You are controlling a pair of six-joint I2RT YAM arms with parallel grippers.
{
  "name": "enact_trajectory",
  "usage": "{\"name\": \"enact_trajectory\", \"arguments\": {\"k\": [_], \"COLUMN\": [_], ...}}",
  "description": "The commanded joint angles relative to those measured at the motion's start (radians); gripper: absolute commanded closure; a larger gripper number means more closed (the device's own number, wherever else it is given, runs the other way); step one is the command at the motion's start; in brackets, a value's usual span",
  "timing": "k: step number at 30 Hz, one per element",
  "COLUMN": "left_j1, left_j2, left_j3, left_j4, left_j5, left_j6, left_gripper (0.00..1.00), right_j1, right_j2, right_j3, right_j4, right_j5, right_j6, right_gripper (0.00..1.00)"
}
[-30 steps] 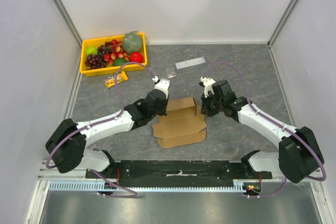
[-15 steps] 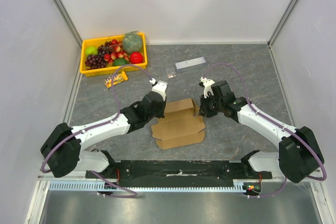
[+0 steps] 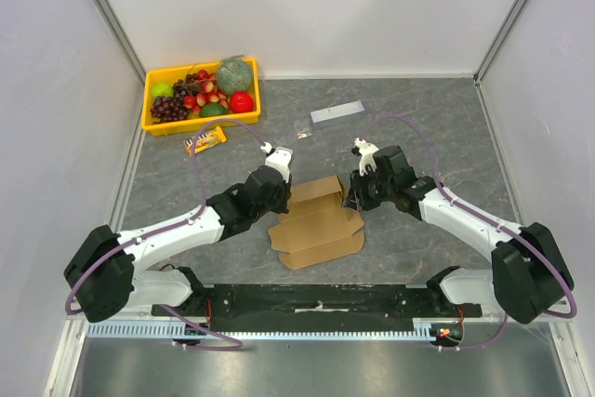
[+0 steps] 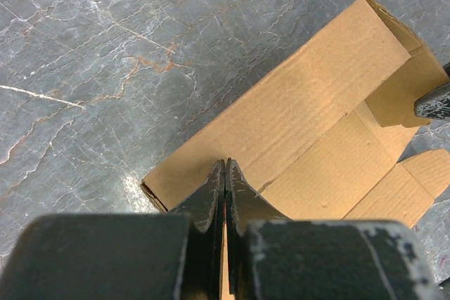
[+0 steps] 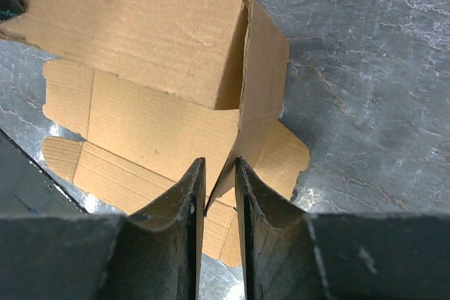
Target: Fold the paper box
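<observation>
The paper box [image 3: 316, 225] is brown cardboard, partly folded, at the table's middle. Its rear long panel [image 4: 295, 103] is raised and its front flaps lie flat. My left gripper [image 3: 285, 200] is shut, its tips [image 4: 225, 163] resting against that raised panel near the box's left end. I see no flap clamped between them. My right gripper [image 3: 350, 200] is at the box's right end, slightly open. The upright end flap [image 5: 264, 68] has its lower edge standing between the two fingertips [image 5: 219, 163], reaching the left finger.
A yellow tray [image 3: 163, 127] of plastic fruit sits at the back left, with a snack bar [image 3: 204, 140] in front of it. A grey-white strip [image 3: 337, 112] and a small packet [image 3: 304, 127] lie behind the box. Walls enclose the table on three sides.
My right gripper's jaws have parted from shut on the end flap to slightly open. The left arm has stretched out lower and leftward, with its gripper staying shut at the box.
</observation>
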Motion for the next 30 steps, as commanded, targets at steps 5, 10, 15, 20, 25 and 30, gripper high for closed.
{"name": "enact_trajectory", "arguments": {"k": [5, 10, 15, 20, 25, 30], "left_j1": [0.0, 0.0, 0.0, 0.0, 0.001, 0.0], "left_j2": [-0.032, -0.037, -0.043, -0.046, -0.043, -0.043], "left_j3": [-0.011, -0.008, -0.008, -0.011, -0.014, -0.016], "left_j4": [-0.017, -0.022, -0.029, -0.037, -0.039, -0.037], "left_j5": [0.019, 0.016, 0.01, 0.001, 0.001, 0.005], "left_j6": [-0.035, -0.034, -0.034, -0.031, -0.026, -0.028], "left_gripper": [0.98, 0.98, 0.98, 0.98, 0.98, 0.98], "right_j1": [0.007, 0.007, 0.007, 0.007, 0.004, -0.007], "right_j2": [0.008, 0.022, 0.026, -0.004, -0.05, -0.099], "right_j3": [-0.033, -0.044, -0.05, -0.037, 0.007, 0.048], "right_j4": [0.109, 0.148, 0.179, 0.162, 0.089, 0.035], "right_j5": [-0.077, -0.113, -0.147, -0.135, -0.091, -0.045], "right_j6": [0.022, 0.009, -0.015, -0.035, -0.06, -0.069], "right_gripper": [0.63, 0.54, 0.45, 0.41, 0.39, 0.39]}}
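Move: The raised end flap at the box's right side lies right by the right hand, its middle about 3 cm ahead, 1 cm left and 1 cm below. From that hand the folded-over long panel is centred 4 cm ahead and 8 cm left, the box floor 4 cm back and 7 cm left, both slightly lower. From the left hand, shut at the panel's left end, the end flap is some 5 cm ahead and 15 cm right. The right fingers open wider about the end flap as the hand eases 2 cm left, then rises slightly. ##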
